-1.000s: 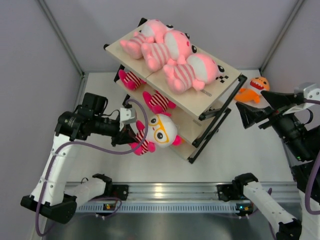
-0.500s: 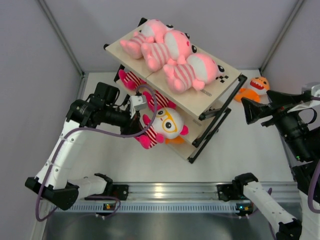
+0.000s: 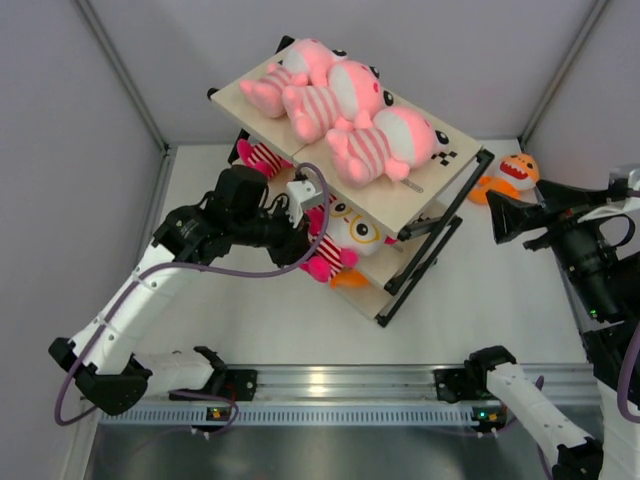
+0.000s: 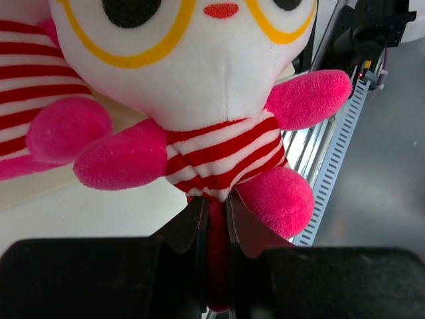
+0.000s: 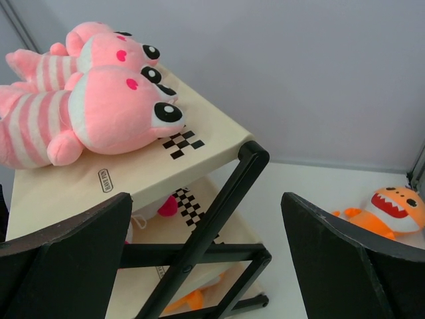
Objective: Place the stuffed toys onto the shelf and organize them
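The shelf (image 3: pixel 405 200) stands tilted at the table's middle, with three large pale-pink stuffed toys (image 3: pixel 345 105) lying in a row on its top board (image 5: pixel 139 169). My left gripper (image 3: pixel 303 238) is shut on a leg of a hot-pink striped toy (image 4: pixel 212 86) with a cream face and yellow glasses. That toy's head (image 3: pixel 352 228) sits at the middle tier's front edge, partly under the top board. My right gripper (image 3: pixel 503 217) hangs open and empty to the shelf's right, above the table. An orange toy (image 3: pixel 512 172) lies on the table beyond it.
Another hot-pink striped toy (image 3: pixel 262 157) lies on the middle tier's left end. Something orange (image 5: pixel 192 300) shows on the bottom tier. The shelf's black frame (image 5: pixel 219 212) crosses between my right fingers in the right wrist view. Grey walls enclose the table.
My left gripper has carried the hot-pink toy up and to the right, from in front of the shelf to the middle tier. The right gripper has shifted slightly.
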Robot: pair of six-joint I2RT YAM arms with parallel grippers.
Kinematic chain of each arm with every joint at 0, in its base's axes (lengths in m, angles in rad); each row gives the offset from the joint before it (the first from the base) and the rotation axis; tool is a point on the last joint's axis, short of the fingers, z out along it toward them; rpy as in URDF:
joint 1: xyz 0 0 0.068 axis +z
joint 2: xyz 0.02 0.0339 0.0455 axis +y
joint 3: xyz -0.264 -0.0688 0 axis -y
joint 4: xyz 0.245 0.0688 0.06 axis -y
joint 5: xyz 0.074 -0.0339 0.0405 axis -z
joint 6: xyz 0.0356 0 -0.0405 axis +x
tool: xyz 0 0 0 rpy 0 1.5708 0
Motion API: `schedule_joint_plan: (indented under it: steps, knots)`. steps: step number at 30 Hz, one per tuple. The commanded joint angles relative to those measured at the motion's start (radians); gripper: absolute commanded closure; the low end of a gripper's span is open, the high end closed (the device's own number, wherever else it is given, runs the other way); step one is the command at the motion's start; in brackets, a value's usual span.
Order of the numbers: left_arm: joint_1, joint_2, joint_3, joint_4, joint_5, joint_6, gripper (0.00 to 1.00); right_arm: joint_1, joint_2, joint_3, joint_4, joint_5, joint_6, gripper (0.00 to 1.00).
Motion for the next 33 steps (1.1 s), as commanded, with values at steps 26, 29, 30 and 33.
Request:
schedule_joint_plan:
  steps: [26, 29, 30, 33]
  knots:
    - [-0.1, 0.027, -0.049, 0.308, -0.116, -0.174, 0.68, -0.007, -0.011, 0.013, 0.025, 0.023, 0.011, 0.05]
    - [-0.1, 0.023, -0.032, 0.308, -0.09, -0.171, 0.55, -0.007, -0.008, 0.017, 0.023, 0.019, 0.011, 0.05]
    - [-0.1, 0.023, -0.028, 0.308, -0.085, -0.171, 0.53, -0.009, -0.008, 0.02, 0.022, 0.017, 0.009, 0.05]
    - [-0.1, 0.014, 0.0, 0.304, -0.074, -0.145, 0.42, -0.006, -0.005, 0.032, 0.016, 0.016, 0.009, 0.05]
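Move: My left hand holds the glasses toy by one leg. The middle-tier spot for it lies about 11 cm to my right, 4 cm ahead and 6 cm below. The striped toy already on that tier is roughly 13 cm ahead, 4 cm right and 6 cm lower; the nearest pink toy, on the top tier, is some 11 cm ahead, 10 cm right and 14 cm above. From my right hand the spot lies 20 cm left, 4 cm ahead and 24 cm down. I push the glasses toy on to my right along the middle tier, under the top panel, with my left hand going about 4.5 cm right. It dips a centimetre on the way, then comes back up while easing some 2 cm forward. Then I stay there and open the fingers about halfway, letting go of the leg. ##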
